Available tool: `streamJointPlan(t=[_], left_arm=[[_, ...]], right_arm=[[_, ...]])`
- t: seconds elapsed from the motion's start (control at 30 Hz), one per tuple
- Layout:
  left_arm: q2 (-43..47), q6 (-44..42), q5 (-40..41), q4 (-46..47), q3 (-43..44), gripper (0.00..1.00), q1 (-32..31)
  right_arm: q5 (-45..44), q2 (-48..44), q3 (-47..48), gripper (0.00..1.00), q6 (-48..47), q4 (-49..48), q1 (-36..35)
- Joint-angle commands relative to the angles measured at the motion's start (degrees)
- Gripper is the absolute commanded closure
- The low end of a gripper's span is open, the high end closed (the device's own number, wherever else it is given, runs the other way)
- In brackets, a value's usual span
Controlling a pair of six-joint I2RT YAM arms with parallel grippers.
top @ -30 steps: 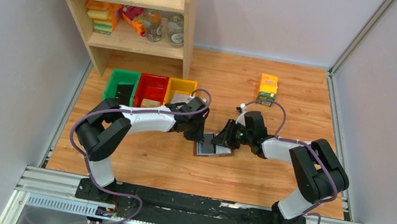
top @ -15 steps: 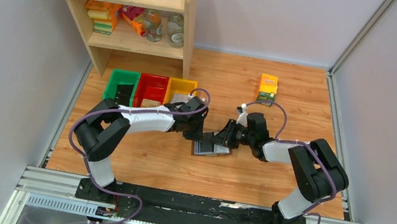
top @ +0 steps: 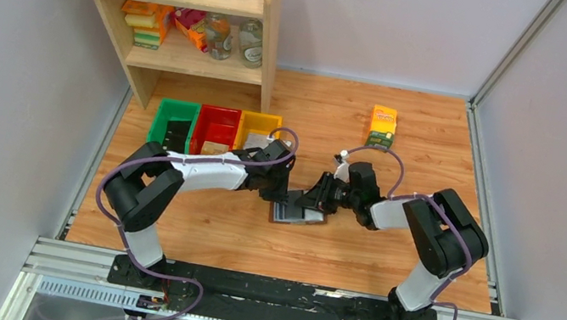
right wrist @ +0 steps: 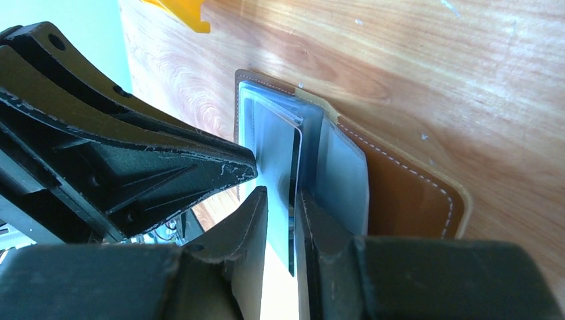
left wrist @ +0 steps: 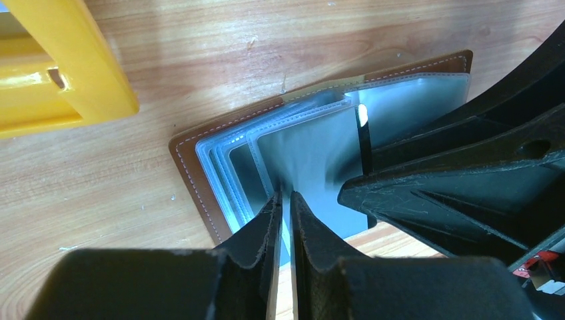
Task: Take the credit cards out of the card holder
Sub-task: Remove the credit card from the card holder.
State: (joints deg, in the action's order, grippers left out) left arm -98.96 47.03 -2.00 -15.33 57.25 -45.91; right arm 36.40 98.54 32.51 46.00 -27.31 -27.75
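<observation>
The brown card holder (top: 297, 212) lies open on the wooden table, its pale clear sleeves fanned up (left wrist: 193, 180) (right wrist: 400, 187). My left gripper (top: 279, 194) (left wrist: 285, 197) comes from the left and is shut on one clear sleeve, pinching it upright. My right gripper (top: 309, 203) (right wrist: 281, 193) faces it from the right. Its jaws stand narrowly apart astride a dark credit card (right wrist: 294, 167) that rises edge-on from a sleeve. The card lies against one finger, with a slim gap to the other. In the left wrist view the same card (left wrist: 364, 147) shows as a thin dark strip.
Green (top: 173, 121), red (top: 216, 128) and yellow (top: 257, 128) bins sit just behind my left gripper; the yellow bin (left wrist: 73, 73) is close to the holder. An orange-green carton (top: 382, 128) stands further back. A wooden shelf (top: 191, 16) with groceries fills the back left.
The right gripper has pushed a little to the left into the holder. The holder and the left gripper have shifted slightly left with it.
</observation>
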Motion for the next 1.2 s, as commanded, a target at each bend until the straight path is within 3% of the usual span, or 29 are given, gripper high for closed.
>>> streamJointPlan(t=[0.0, 0.33, 0.7, 0.97, 1.17], left_arm=[[-1.1, -2.5, 5.1, -4.2, -1.4, 0.84, -0.6], [0.0, -3.2, 6.1, -5.1, -2.1, 0.84, -0.6], [1.1, -2.6, 6.1, -4.6, -2.9, 0.85, -0.4], [0.6, -2.4, 5.7, -4.5, -2.9, 0.85, -0.1], [1.7, -2.2, 5.0, -3.7, -3.2, 0.85, -0.1]], right_arm=[[6.5, -0.7, 1.8, 0.78, 2.6, -5.9, -1.7], [10.5, -1.4, -1.2, 0.91, 6.6, -15.5, 0.1], [11.1, -1.2, -3.2, 0.98, 6.2, -16.5, 2.2], [11.6, -3.0, -4.2, 1.00, 3.0, -11.2, 5.7], [9.6, -10.0, -3.0, 1.00, -5.5, 3.3, 7.7]])
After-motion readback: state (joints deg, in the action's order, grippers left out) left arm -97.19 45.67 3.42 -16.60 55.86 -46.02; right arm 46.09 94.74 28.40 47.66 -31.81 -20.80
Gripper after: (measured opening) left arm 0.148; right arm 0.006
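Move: The black credit card's exposed edge sits at the right fingertips, with its middle about 3 cm to their left; the open card holder centres roughly 2 cm left and 1 cm back. From the left hand, resting on the holder's left page, the card's middle is some 3 cm to the right and level fore and aft. The yellow bin is about 8 cm left and 12 cm ahead of that left hand. The right fingers, slightly open at the black card's edge, close fully on it while the hand rises about 2 cm and tips a little flatter, then draw it roughly 3 cm to the right, away from the left hand. The left hand stays low with its fingers nearly shut and shifts about 2 cm left, from the page to the holder's left rim. ##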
